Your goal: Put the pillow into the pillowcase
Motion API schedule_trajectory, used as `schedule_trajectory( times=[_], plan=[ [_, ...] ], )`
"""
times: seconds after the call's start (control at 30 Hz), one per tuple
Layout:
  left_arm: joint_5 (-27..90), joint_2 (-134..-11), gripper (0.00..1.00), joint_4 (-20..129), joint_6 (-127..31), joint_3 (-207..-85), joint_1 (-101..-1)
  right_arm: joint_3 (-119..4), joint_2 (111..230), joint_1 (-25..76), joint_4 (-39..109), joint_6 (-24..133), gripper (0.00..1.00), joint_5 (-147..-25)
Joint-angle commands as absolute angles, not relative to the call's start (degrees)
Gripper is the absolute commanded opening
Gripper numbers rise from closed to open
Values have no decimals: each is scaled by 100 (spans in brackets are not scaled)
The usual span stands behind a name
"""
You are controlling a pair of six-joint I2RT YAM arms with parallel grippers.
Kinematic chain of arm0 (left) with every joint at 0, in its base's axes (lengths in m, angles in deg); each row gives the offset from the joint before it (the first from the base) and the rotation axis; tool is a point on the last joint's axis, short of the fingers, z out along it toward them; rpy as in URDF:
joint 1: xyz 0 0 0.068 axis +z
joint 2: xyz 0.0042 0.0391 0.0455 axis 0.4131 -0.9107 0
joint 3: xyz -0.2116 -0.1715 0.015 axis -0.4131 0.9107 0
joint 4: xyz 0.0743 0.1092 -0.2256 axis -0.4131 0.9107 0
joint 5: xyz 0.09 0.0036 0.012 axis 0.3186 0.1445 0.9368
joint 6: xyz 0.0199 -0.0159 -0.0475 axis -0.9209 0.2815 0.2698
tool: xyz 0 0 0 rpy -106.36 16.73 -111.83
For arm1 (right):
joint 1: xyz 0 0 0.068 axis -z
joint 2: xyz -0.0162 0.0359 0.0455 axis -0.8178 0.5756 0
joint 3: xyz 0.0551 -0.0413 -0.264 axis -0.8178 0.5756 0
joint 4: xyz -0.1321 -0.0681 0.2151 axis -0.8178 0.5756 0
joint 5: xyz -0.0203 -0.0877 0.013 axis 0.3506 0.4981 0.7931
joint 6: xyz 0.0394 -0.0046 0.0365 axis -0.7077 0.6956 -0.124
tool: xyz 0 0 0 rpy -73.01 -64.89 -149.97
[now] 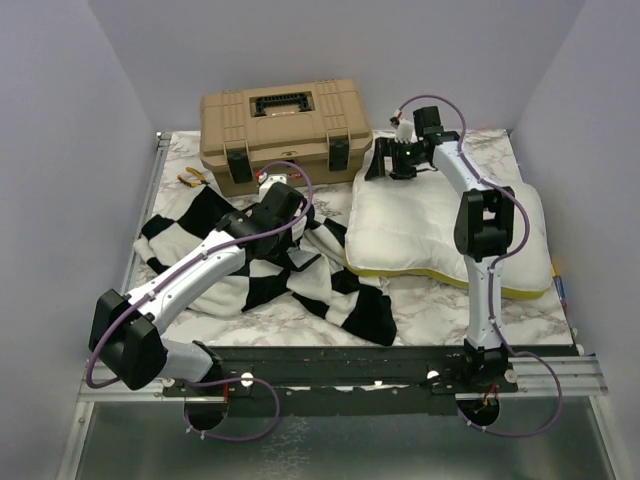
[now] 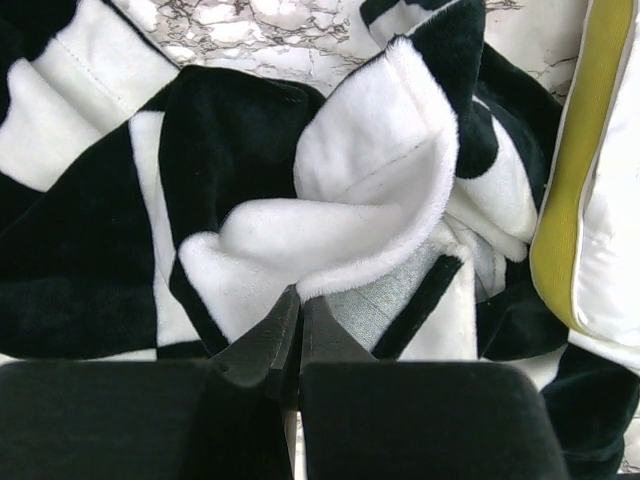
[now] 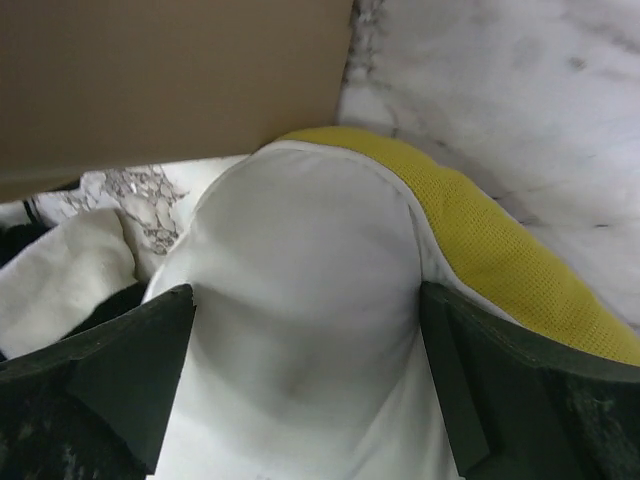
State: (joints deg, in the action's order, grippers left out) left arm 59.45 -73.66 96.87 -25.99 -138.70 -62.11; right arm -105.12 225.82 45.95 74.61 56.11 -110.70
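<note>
The white pillow (image 1: 430,225) with a yellow edge strip lies on the right of the marble table. My right gripper (image 1: 386,168) is open, with its jaws astride the pillow's far left corner (image 3: 300,260); both fingers (image 3: 130,370) touch the fabric. The black and cream checkered pillowcase (image 1: 330,290) lies crumpled left of the pillow. My left gripper (image 1: 290,205) is shut on the pillowcase's fleecy white hem (image 2: 360,260), and its jaws (image 2: 297,300) pinch the edge of the fold. The pillow's yellow strip (image 2: 575,170) shows at the right of the left wrist view.
A tan toolbox (image 1: 285,125) stands at the back, just left of the pillow's corner, and fills the top left of the right wrist view (image 3: 170,80). Small yellow items (image 1: 190,178) lie by the toolbox's left end. Bare marble (image 1: 440,310) shows in front of the pillow.
</note>
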Motion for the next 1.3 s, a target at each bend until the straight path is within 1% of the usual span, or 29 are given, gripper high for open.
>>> schedule_trajectory(
  times=[0.0,0.07,0.1,0.17,0.23,0.33,0.37,0.47,0.6,0.7,0.77,0.87,1.13,1.27],
  plan=[
    [5850,-7393,0,9621,-2686,-14005,-6195,-9900,22580,4311,7445,5938,100,-11497],
    [5861,-7418,0,9619,-2728,-14061,-6193,-9672,22587,4217,7395,5953,98,-11192],
    [5870,-7431,0,9620,-2750,-14096,-6193,-9641,22627,4185,7426,5924,95,-11053],
    [5871,-7434,0,9619,-2783,-14174,-6191,-9636,22695,4163,7498,5807,83,-10834],
    [5878,-7426,0,9619,-2787,-14260,-6191,-9633,22679,4162,7576,5748,54,-10638],
    [5896,-7408,0,9620,-2792,-14393,-6188,-9526,22428,4161,7557,5697,14,-10393],
    [5907,-7405,0,9622,-2801,-14444,-6190,-9478,22297,4165,7566,5691,2,-10266],
    [5958,-7405,0,9626,-2823,-14625,-6192,-9094,21647,4163,7557,5589,0,-9762],
    [5970,-7412,0,9632,-2829,-14984,-6184,-7998,20149,4160,7281,5009,0,-9049],
    [5938,-7436,0,9624,-2755,-15284,-6184,-7063,18908,4159,6730,4488,0,-8962],
    [5888,-7463,0,9619,-2676,-15540,-6184,-6711,18269,4161,6425,4169,0,-9004],
    [5740,-7533,0,9619,-2587,-15919,-6179,-6758,17735,4162,6233,3896,0,-9002],
    [5557,-7514,0,9616,-2354,-16613,-6175,-7962,17062,4094,6085,3746,0,-8492],
    [5506,-7467,0,9593,-2230,-16649,-6175,-8364,16989,3614,6073,3966,0,-7982]
  ],
)
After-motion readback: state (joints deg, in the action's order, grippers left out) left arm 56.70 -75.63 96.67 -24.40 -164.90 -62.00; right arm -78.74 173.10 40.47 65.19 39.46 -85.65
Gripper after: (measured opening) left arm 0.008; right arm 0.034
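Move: The right gripper hangs open over the pillow's far left corner, which lies about 4 cm below it, some 2 cm back and 2 cm to its left. From this gripper the toolbox's middle is roughly 24 cm to the left and 4 cm ahead, and the pillowcase's middle some 25 cm back and 29 cm left. The left gripper already holds the pillowcase's mouth; from it that pillow corner is about 24 cm ahead and 22 cm right. Lower the right gripper 3 to 4 cm, edging back and left, shut its fingers on the pillow's far left corner, then draw back towards the robot and lift steeply, over 30 cm up from the pinch, turning clockwise and tipping the fingers upward. Keep the left gripper shut on the pillowcase's mouth and raise it about 17 cm, easing forward and right while it tilts up and rolls. ##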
